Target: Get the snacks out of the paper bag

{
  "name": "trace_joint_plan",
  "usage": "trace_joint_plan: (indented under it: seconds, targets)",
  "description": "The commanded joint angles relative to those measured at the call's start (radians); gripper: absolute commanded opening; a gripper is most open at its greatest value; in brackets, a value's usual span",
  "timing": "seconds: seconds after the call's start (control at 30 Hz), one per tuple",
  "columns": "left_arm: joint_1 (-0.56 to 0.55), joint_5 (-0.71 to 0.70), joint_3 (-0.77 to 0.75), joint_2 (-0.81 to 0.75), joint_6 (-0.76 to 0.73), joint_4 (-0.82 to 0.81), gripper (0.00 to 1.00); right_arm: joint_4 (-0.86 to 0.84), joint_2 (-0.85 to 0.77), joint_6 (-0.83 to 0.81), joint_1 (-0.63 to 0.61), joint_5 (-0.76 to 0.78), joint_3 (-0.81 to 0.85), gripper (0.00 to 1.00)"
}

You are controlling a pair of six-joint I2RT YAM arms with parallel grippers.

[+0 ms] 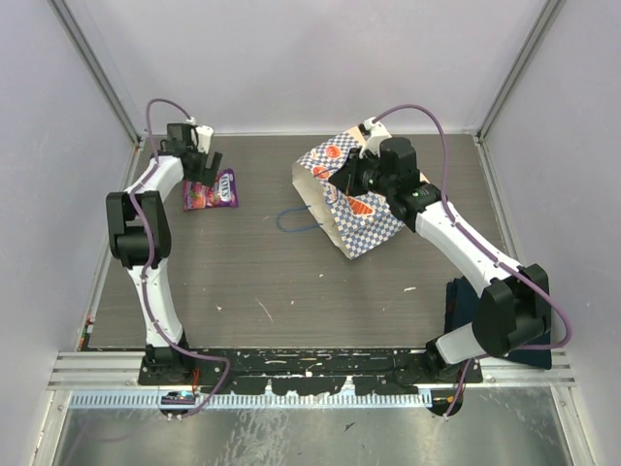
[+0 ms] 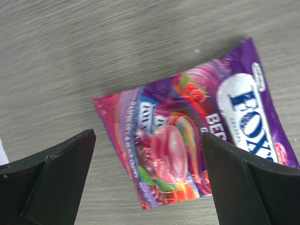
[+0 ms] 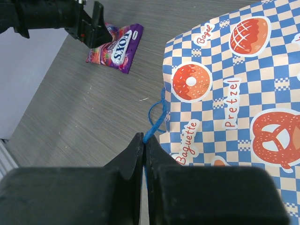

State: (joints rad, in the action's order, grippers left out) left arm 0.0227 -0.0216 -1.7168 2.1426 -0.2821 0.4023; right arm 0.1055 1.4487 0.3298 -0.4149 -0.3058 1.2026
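Observation:
One snack, a purple packet [image 1: 213, 191] [image 2: 197, 140] with a white logo, lies flat on the table at the far left. My left gripper [image 1: 206, 160] [image 2: 147, 140] hangs open just above it, one finger over it and the other past its edge, not touching it. The paper bag [image 1: 349, 209] [image 3: 234, 93], blue-and-tan checkered with bread pictures, lies tipped on its side at the far middle right. My right gripper [image 1: 347, 177] [image 3: 145, 140] is shut on its blue cord handle [image 3: 157, 117]. What is inside the bag is hidden. In the right wrist view the packet [image 3: 117, 47] lies beneath the left gripper [image 3: 93, 28].
A second blue handle loop [image 1: 291, 221] lies on the table left of the bag. A dark blue cloth [image 1: 464, 309] sits by the right arm's base. Pale walls close in the table on the left, far and right sides.

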Motion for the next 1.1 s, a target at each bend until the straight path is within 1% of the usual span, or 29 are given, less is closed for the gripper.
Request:
trace_joint_plan:
  seconds: [0.0,0.07,0.2,0.3,0.37,0.5,0.57,0.6,0.67,0.7,0.77,0.8,0.87,0.97,1.07]
  targets:
    - [-0.063,0.092,-0.034,0.025,-0.199,0.008,0.98,-0.051,-0.01,-0.015,0.006,-0.043,0.047,0.02]
    - [-0.08,0.092,-0.08,0.068,-0.2,0.055,0.98,-0.049,-0.01,-0.018,0.005,-0.045,0.049,0.02]
    - [-0.08,0.104,-0.161,0.135,-0.114,0.117,0.98,-0.043,-0.015,-0.024,0.006,-0.043,0.047,0.02]
    - [-0.076,0.091,-0.25,0.201,-0.037,0.211,0.98,-0.042,-0.015,-0.026,0.006,-0.041,0.047,0.02]
    - [-0.075,0.028,-0.317,0.244,0.025,0.267,0.98,-0.041,-0.012,-0.026,0.005,-0.042,0.047,0.02]
    - [-0.053,-0.23,-0.517,0.368,0.221,0.468,0.99,-0.041,-0.013,-0.026,0.006,-0.039,0.045,0.02]
    - [-0.014,-0.229,-0.599,0.412,0.349,0.559,1.0,-0.038,-0.014,-0.026,0.005,-0.031,0.046,0.02]
    - [0.011,-0.209,-0.607,0.419,0.416,0.581,0.99,-0.036,-0.013,-0.026,0.005,-0.027,0.046,0.02]
    - [0.076,-0.145,-0.541,0.388,0.552,0.56,0.98,-0.031,-0.009,-0.026,0.006,-0.019,0.05,0.02]
    - [0.119,-0.112,-0.446,0.356,0.639,0.516,0.98,-0.029,-0.007,-0.026,0.006,-0.017,0.051,0.02]
    - [0.175,-0.05,-0.275,0.266,0.754,0.372,0.99,-0.025,-0.004,-0.026,0.007,-0.016,0.052,0.02]
    - [0.192,-0.041,-0.202,0.21,0.794,0.299,0.99,-0.025,-0.003,-0.026,0.006,-0.015,0.053,0.02]
    - [0.207,-0.055,-0.124,0.147,0.823,0.244,0.98,-0.025,0.001,-0.023,0.006,-0.015,0.055,0.02]
    - [0.207,-0.08,-0.108,0.089,0.809,0.251,0.98,-0.024,0.006,-0.021,0.005,-0.02,0.06,0.01]
    - [0.206,-0.065,-0.082,0.02,0.776,0.222,0.98,-0.021,0.007,-0.02,0.004,-0.022,0.061,0.01]
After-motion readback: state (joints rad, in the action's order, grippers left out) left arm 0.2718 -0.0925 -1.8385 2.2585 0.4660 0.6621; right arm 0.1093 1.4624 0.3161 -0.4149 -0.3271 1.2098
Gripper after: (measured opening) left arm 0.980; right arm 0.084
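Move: The snack pack lies flat almost under the open left hand, its middle about 2 cm back, 2 cm to the right and 6 cm below. The loose blue handle loop is some 22 cm to that hand's right and 10 cm back, and the paper bag's middle roughly 35 cm to the right and 7 cm back. From the right hand the pack lies about 33 cm left, 12 cm ahead and 23 cm below. The snack pack is worked with the left hand's open fingers: the hand first dips towards the table while going about 6 cm right and 3 cm forward, then sweeps some 17 cm left and 8 cm back, low across the pack, dragging it along and twisting about 60 degrees counter-clockwise. The fingers stay wide open; the right hand stays put, still pinching the bag's blue handle. ##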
